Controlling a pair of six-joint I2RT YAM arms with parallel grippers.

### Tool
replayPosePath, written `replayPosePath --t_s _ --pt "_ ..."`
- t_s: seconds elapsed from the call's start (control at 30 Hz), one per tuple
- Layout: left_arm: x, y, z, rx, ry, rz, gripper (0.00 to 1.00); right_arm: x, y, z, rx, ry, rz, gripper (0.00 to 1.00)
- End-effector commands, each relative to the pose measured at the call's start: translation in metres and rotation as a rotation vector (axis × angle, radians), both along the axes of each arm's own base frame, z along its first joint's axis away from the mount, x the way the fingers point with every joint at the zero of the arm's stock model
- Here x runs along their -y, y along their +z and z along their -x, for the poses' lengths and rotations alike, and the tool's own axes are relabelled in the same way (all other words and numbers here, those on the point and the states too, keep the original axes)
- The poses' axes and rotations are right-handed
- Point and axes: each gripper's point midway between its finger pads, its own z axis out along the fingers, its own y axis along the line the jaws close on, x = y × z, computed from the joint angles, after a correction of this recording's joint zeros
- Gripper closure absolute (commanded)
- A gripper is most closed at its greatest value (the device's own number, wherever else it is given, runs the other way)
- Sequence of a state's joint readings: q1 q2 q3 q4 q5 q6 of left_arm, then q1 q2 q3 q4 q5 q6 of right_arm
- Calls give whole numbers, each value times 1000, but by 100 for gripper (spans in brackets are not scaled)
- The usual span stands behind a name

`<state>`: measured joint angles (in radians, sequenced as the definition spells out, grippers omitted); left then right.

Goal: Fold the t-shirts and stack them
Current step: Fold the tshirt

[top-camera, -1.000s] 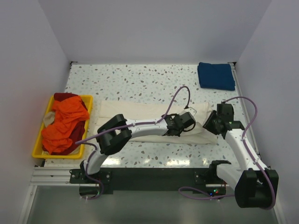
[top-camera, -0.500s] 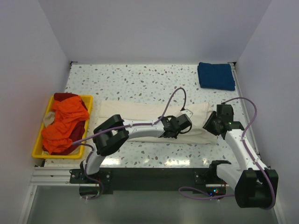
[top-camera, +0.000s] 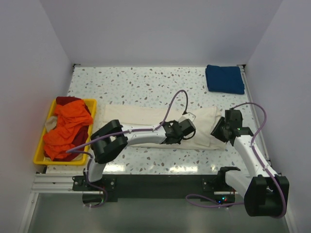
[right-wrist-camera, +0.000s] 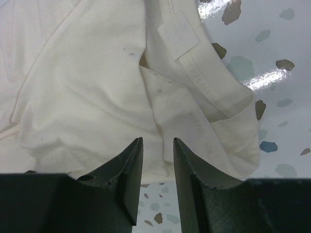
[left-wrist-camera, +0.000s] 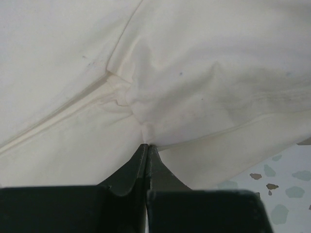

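Observation:
A large cream t-shirt [top-camera: 141, 119] lies across the middle of the table, folded into a long band. My left gripper [top-camera: 185, 129] is over its right half, shut on a pinched fold of the cream cloth [left-wrist-camera: 194, 73]. In the left wrist view the jaws [left-wrist-camera: 146, 144] meet with the cloth gathered at their tips. My right gripper [top-camera: 217, 130] hovers at the shirt's right end, open. In the right wrist view its tips [right-wrist-camera: 158, 141] stand apart just short of the cream cloth [right-wrist-camera: 87, 87], holding nothing. A dark blue t-shirt [top-camera: 224, 78] lies folded at the far right corner.
A yellow tray [top-camera: 41, 160] at the left edge holds a crumpled orange t-shirt [top-camera: 68, 128] over a red one [top-camera: 65, 101]. Purple cables loop above both arms. White walls close in the speckled table on three sides.
My left gripper has shut on the cream cloth and drawn leftward, pulling the shirt's upper layer with it. The right arm has barely moved.

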<state>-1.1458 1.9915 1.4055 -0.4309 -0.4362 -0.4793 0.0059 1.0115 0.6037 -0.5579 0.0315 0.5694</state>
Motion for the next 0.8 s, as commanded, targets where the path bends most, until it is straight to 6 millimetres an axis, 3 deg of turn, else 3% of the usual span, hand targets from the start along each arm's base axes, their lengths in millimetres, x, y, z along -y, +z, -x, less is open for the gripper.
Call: replayPosePath --t_s 0.0,0.4,0.77 --pt "0 22 -8 41 45 67 100 -3 3 -2 32 -8 -26 65" --pt "-12 17 -5 16 54 71 100 -7 -17 11 -12 -55 -70 65" --pt "-15 26 -7 -8 48 121 95 10 -60 37 -162 -256 -52 65"
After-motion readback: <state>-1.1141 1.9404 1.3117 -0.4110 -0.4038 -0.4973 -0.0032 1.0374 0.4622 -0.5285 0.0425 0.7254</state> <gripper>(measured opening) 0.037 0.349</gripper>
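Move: The right hand's half-open fingers hang about 6 cm above the t-shirt's near edge by its right corner; that spot lies some 3 cm back and 1 cm to the right. The folded flap's near-right corner is about 4 cm back and 1 cm left of the hand, and the t-shirt's near-right corner roughly 3 cm back and 5 cm right. The left hand's shut fingertips are right at the flap's near-left corner, with the t-shirt's near edge some 3 cm behind them. The right hand sinks about 5 cm and draws back some 3 cm towards the near edge beside the t-shirt's right corner, slowly at first and then faster, its fingers staying part open as the wrist tips about 10 degrees further down and turns about as much clockwise. Meanwhile the left hand, practically shut throughout, eases about 2 cm to the left and 1 cm down, away from the flap's near-left corner, and its tips come free of the cloth. ##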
